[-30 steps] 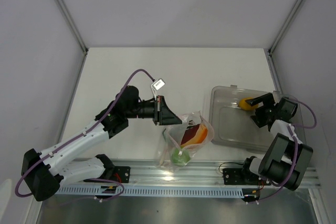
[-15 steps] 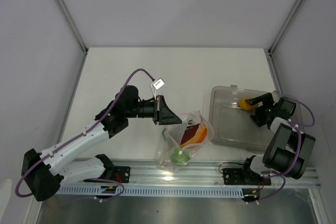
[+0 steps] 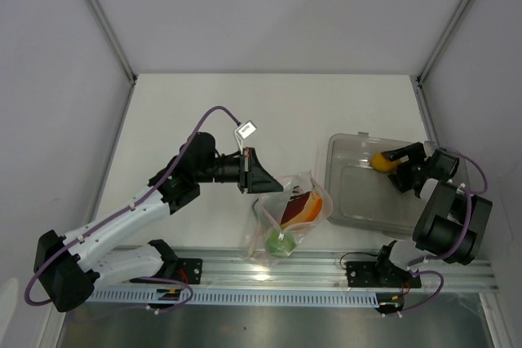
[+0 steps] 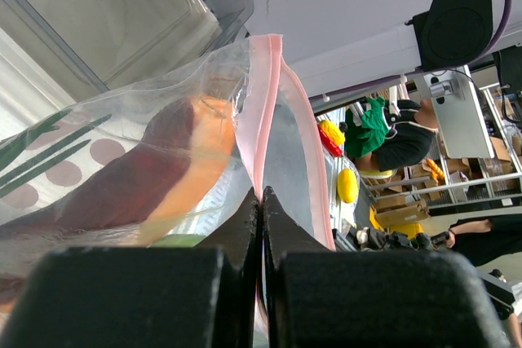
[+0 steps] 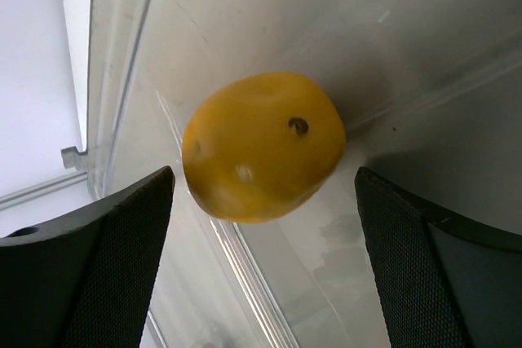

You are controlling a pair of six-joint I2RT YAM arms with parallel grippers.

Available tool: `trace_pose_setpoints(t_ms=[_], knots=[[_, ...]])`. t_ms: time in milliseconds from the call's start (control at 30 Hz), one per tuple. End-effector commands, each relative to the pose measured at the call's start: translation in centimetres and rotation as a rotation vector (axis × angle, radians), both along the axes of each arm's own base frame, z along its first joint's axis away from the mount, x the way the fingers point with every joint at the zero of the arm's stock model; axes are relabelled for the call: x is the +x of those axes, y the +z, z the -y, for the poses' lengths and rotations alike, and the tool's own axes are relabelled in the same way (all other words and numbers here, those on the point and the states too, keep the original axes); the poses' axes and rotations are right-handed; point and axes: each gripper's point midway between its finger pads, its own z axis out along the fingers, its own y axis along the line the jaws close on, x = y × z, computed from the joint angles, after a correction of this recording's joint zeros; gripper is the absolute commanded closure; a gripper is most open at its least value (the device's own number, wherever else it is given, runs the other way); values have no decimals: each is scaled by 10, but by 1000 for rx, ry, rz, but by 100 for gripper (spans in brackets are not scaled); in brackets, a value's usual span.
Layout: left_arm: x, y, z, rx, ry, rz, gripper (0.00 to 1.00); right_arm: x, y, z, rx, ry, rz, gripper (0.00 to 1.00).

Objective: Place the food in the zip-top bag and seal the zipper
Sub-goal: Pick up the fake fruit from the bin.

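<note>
The zip-top bag (image 3: 287,216) lies crinkled near the table's front edge. Inside it are a reddish-brown slice with an orange edge (image 3: 300,208) and a green round fruit (image 3: 277,242). My left gripper (image 3: 259,182) is shut on the pink zipper (image 4: 266,103) at the bag's mouth, and the slice (image 4: 147,177) shows through the plastic just left of the jaws. The yellow-orange round fruit (image 5: 263,146) rests near the middle of the clear tray's far side. My right gripper (image 5: 263,173) is open, one finger (image 5: 106,258) on each side of the fruit, not touching it.
The rigid tray (image 4: 122,14) stands just right of the bag, its rim close to the bag's mouth. White enclosure walls rise at the left, back and right. An aluminium rail (image 3: 269,270) with the arm bases runs along the near edge.
The right arm's elbow has swung a little to the right while its gripper stays at the yellow fruit. The left arm and the bag have not moved.
</note>
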Motion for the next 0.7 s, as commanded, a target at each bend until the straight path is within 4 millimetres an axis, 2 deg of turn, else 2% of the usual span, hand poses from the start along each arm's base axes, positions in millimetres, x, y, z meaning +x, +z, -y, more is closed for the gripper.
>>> trace_pose_setpoints(t_ms=[0,167,300,467,667], knots=[[2,10,1,-34,-8,22,100,9,-2,6,-13,-8,4,8],[2,8,1,-30,-8,19,100,11,-9,3,-4,-2,-15,12],[2,10,0,-32,-5,21,99,10,-13,1,1,6,-20,22],[2,10,0,-33,-4,18,99,8,-15,1,-2,5,-34,27],[1,9,0,-34,-4,15,100,5,-13,-2,-7,18,-30,52]])
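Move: The yellow fake fruit lies just beyond the right hand's open fingertips, about 2 cm ahead, 1 cm to the left and 1 cm lower. Around it, the bin's far wall stands roughly 10 cm ahead of the hand, level sideways, and the bin's left wall some 16 cm to the left, level fore and aft; both are near hand height. From the left hand, the fruit is about 22 cm ahead, 30 cm to the right and 22 cm below. Forward by about 1 cm and slightly down, the right hand eases its spread fingers around the yellow fruit with hardly any turn of the wrist, then stops there. The fingers close by roughly a quarter of their range, until the two tips come against opposite sides of the fruit and begin to pinch it. ##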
